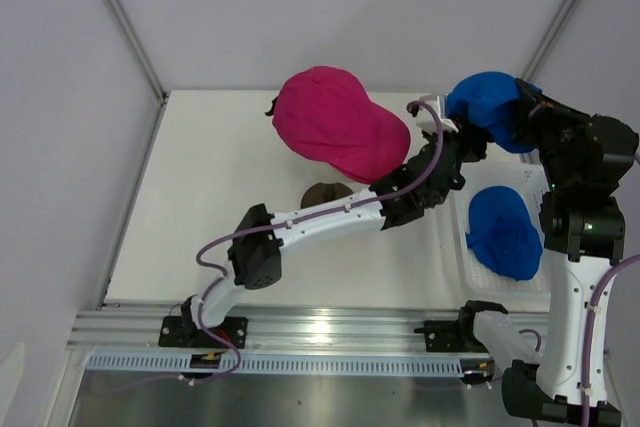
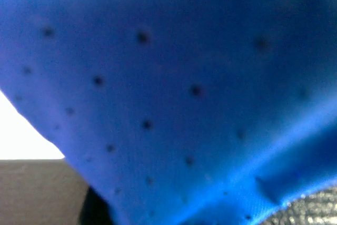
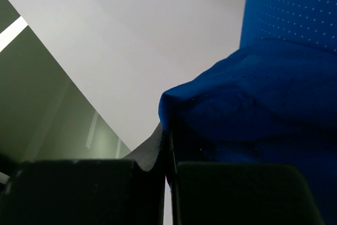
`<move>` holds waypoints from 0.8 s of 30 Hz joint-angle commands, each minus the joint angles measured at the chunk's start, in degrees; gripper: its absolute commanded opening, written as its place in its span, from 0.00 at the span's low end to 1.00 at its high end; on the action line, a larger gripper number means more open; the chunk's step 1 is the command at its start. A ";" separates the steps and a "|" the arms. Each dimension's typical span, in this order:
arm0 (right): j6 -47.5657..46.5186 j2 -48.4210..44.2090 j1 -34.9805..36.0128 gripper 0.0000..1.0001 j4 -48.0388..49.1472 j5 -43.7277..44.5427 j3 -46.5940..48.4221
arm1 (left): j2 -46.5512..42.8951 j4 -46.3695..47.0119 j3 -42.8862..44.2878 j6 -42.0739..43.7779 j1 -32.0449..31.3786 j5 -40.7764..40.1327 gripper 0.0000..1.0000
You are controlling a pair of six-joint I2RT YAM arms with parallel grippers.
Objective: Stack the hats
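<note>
A magenta-pink hat (image 1: 335, 127) sits raised above the table at the back centre. My right gripper (image 1: 527, 112) holds one blue hat (image 1: 488, 105) up in the air; in the right wrist view its fingers (image 3: 131, 183) are shut with the blue fabric (image 3: 263, 88) pinched between them. My left gripper (image 1: 467, 142) reaches up to that hat's lower left edge. The blue perforated fabric (image 2: 174, 77) fills the left wrist view and hides the jaws. Another blue hat (image 1: 505, 232) lies on a white tray (image 1: 465, 247) at the right.
A dark round stand (image 1: 325, 193) shows under the pink hat. The left arm stretches diagonally across the table's middle. The right arm stands tall at the right edge, over the tray. White walls close the back and sides.
</note>
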 commanded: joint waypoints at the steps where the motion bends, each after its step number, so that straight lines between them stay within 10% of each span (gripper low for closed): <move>1: -2.16 0.16 0.18 0.00 3.38 5.34 2.78 | -9.35 -16.85 -0.83 -9.53 5.47 15.55 0.01; 16: -9.36 4.80 1.84 0.00 10.56 4.21 6.45 | -24.14 -50.62 15.24 5.41 17.34 48.26 0.01; 24: -17.10 12.72 26.51 0.00 15.14 23.08 13.60 | -27.48 -59.57 18.33 3.82 24.72 56.10 0.01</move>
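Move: The blue hat is already gripped by both hands, above the right side of the table. The pink hat on the head, where it is being taken, lies about 24 cm to the left hand's left, 2 cm ahead and roughly level; from the right hand, some 26 cm left, 4 cm ahead and 10 cm lower. The second blue hat, in the basket, sits about 18 cm right of the left hand, 7 cm back and 35 cm below. The blue hat, kept pinched in both grippers, is drawn leftward and up towards the pink hat. After a short push forward, the left hand sweeps about 19 cm left and 18 cm up, turning some 25 degrees clockwise; the right hand edges a little right, then follows left, up and slightly forward, its fingers tipping up. ##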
